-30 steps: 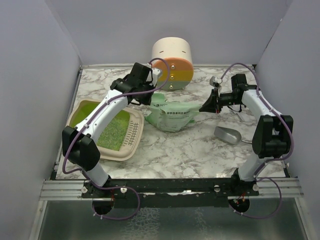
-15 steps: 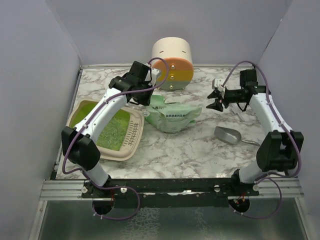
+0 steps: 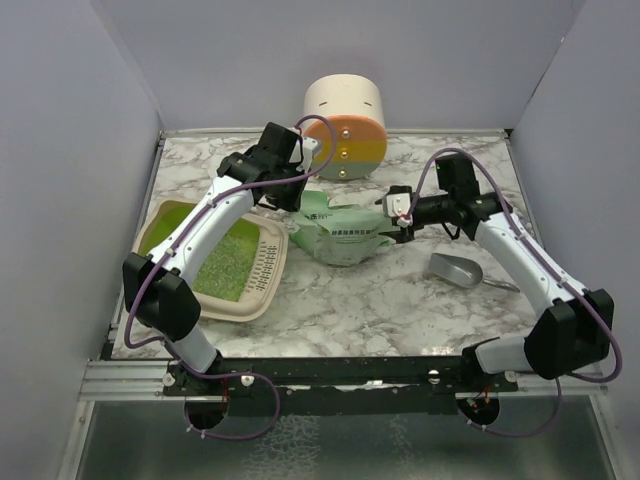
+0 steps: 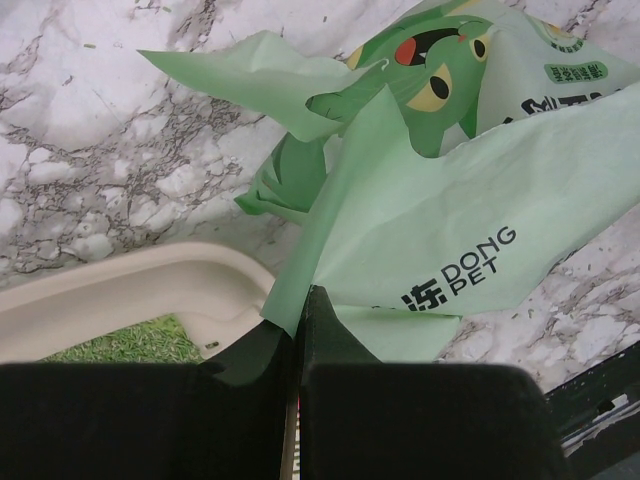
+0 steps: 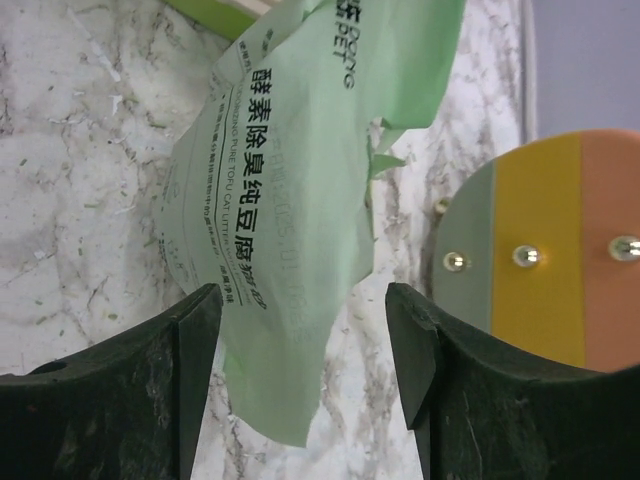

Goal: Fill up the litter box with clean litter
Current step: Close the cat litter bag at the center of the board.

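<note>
The cream litter box (image 3: 262,290) lies at the left, with green granules on its floor (image 3: 228,262). The mint-green bag (image 3: 345,232) rests on the table to its right; any litter inside it is hidden. My left gripper (image 3: 288,195) is shut on the bag's left edge, just above the box's corner (image 4: 130,295). In the left wrist view the film (image 4: 440,200) is pinched at the gripper (image 4: 298,300). My right gripper (image 3: 397,214) stands open at the bag's right end. In the right wrist view the bag's corner (image 5: 300,200) hangs between the spread gripper (image 5: 305,330), unclamped.
A cream cylinder with an orange, yellow and teal face (image 3: 347,125) stands at the back, close behind the bag, and shows in the right wrist view (image 5: 540,250). A small grey metal scoop (image 3: 457,270) lies at the right. Grey walls enclose the table.
My right gripper has opened and swung left from the table's right side to the bag's right end. The left arm and the bag have stayed put.
</note>
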You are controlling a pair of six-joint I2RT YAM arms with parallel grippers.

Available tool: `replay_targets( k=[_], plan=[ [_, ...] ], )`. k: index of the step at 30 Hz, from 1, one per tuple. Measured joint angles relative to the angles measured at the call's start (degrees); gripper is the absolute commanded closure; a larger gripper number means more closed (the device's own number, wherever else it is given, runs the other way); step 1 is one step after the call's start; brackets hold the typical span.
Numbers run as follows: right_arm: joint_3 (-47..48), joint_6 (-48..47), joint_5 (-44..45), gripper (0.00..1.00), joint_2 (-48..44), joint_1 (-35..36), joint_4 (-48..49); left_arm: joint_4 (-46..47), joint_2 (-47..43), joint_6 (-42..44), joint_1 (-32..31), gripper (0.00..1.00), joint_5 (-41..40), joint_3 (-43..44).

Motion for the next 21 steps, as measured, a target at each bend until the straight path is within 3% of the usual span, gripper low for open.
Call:
replay_targets(
  k=[7,11,16,19,21],
  plan=[
    [-0.13,-0.02,3.63,0.38,4.96,2.75,-0.02,0.26,-0.07,-0.07,0.00,1.00,0.04,-0.13],
    [-0.28,0.07,5.09,0.62,5.16,4.11,0.83,0.39,-0.07,-0.09,0.00,1.00,0.20,-0.13],
    [0.37,-0.04,6.58,0.74,8.41,4.87,0.39,0.52,-0.07,-0.15,0.00,1.00,0.76,-0.13],
    [0.42,0.00,8.13,0.98,10.29,5.14,0.42,0.98,-0.07,-0.28,0.00,1.00,1.29,-0.13],
    [0.09,0.68,9.44,0.99,10.40,5.22,1.01,1.68,-0.09,-0.31,0.00,1.00,1.79,-0.13]
  ],
)
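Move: The bag's upper right-hand end, which the open right fingers are about to pinch, lies about 6 cm below the right hand, roughly 2 cm to its left and 1 cm ahead. From that hand, the striped drum stands some 20 cm farther out and 7 cm to the left, its middle about 9 cm lower, while the scoop lies about 7 cm back and 17 cm to the right on the table. For the left hand, that bag end is about 18 cm to its right, 2 cm back and slightly lower. The right hand sinks about 7 cm onto the bag's right-hand end, easing only a little forward and left, while its fingers, which point left, tip some 10 degrees more downward. It pauses briefly part-way down with the jaws still wide, then shuts them on the way through the rest of the descent and pinches the green film between the fingertips, as the left hand stays nearly in place and keeps its pinch on the bag's other side. ##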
